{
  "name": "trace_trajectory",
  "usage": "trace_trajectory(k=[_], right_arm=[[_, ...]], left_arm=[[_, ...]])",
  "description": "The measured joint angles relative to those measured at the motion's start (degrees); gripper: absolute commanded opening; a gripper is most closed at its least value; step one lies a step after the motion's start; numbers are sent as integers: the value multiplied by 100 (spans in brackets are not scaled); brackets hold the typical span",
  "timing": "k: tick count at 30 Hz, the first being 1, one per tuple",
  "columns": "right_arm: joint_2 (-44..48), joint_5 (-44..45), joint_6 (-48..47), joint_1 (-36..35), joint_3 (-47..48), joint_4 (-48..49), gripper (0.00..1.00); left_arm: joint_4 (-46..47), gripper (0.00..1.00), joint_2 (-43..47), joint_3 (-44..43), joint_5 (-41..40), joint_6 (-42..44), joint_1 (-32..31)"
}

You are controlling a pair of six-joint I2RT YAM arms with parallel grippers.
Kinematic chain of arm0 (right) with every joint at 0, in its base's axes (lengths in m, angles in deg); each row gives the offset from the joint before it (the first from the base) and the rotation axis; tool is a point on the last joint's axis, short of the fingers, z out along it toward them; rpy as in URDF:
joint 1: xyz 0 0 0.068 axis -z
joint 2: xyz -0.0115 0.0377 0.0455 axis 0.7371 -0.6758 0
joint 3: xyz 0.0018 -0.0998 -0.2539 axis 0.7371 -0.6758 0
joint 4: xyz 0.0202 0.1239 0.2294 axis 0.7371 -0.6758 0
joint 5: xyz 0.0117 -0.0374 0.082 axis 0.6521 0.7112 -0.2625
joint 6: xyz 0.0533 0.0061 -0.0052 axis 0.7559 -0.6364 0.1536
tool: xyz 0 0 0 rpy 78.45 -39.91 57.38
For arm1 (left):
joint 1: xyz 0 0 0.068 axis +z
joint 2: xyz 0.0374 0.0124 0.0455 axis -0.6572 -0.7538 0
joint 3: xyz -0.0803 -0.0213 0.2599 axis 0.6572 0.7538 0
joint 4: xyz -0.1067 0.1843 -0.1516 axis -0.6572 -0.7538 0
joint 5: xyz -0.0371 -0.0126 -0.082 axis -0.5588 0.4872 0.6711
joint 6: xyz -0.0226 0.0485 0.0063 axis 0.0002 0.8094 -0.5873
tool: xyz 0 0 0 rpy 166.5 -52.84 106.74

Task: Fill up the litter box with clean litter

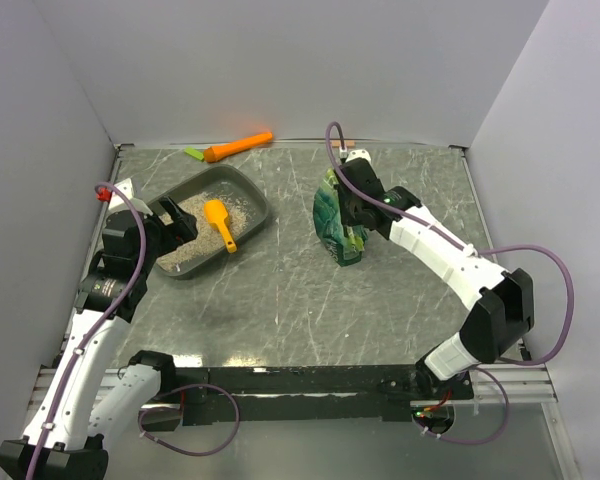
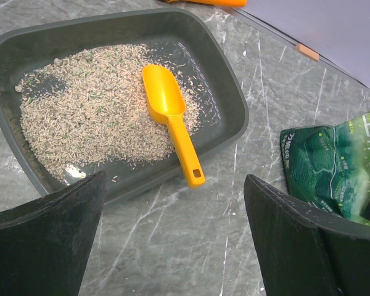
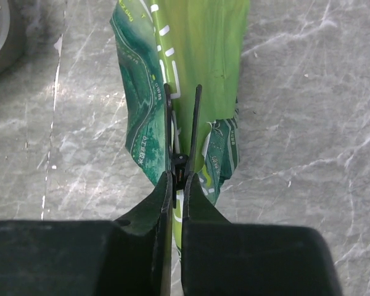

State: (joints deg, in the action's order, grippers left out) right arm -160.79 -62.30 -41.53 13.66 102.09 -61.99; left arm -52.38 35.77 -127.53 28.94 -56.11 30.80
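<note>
The dark grey litter box (image 1: 252, 192) sits at the left of the table, with clean litter (image 1: 185, 255) spread over most of its floor and a yellow scoop (image 1: 220, 222) lying on top. In the left wrist view the litter box (image 2: 234, 105), the litter (image 2: 92, 111) and the scoop (image 2: 169, 114) lie just ahead of my left gripper (image 2: 172, 246). It is open with nothing between its fingers (image 2: 49, 240). My right gripper (image 3: 179, 179) is shut on a black clip (image 3: 180, 163) at the top of the upright green bag (image 3: 203, 55).
An orange carrot-shaped item (image 1: 238, 146) and a small green piece (image 1: 193, 154) lie by the back wall. White walls close in the table on the left, back and right. A corner of the litter box (image 3: 0, 31) shows left of the bag.
</note>
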Motion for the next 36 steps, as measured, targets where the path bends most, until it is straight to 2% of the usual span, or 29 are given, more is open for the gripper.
trace_trajectory(k=[8, 18, 29, 36], right_arm=[[247, 236, 17, -17, -44, 17, 0], [1180, 804, 195, 46, -111, -267, 0], [1598, 914, 614, 964, -1309, -671, 0], [1593, 81, 1147, 1580, -2509, -684, 0]], left_arm=[[0, 97, 0, 0, 2, 0, 0], [0, 97, 0, 0, 4, 0, 0], [0, 97, -2, 2, 22, 0, 0], [-46, 97, -81, 11, 17, 0, 0]])
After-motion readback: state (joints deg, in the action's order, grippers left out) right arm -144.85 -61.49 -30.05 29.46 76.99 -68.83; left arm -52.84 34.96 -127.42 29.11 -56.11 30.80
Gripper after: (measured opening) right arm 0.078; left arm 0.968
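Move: The right fingers already grip the black clip at the litter bag's mouth; the bag's middle sits some 9 cm below them and 3 cm ahead. The clip's way leads to bare table right of the bag, about 11 cm back, 14 cm right and 18 cm down. The litter box lies about 9 cm ahead and 31 cm left, 18 cm lower. From the left hand that bare spot is roughly 46 cm right, 6 cm back and 24 cm down. Keeping its pinch on the black clip, the right hand first draws it up about 6 cm off the bag's mouth, easing to the right and slightly back as the fingers tip up a little. It then swings away over the table to the bag's right and sinks steeply, ending about 14 cm right, 9 cm back and 9 cm lower than it began, while the wrist turns some 25 degrees clockwise and the fingers tip down again with the clip's prongs leading. ##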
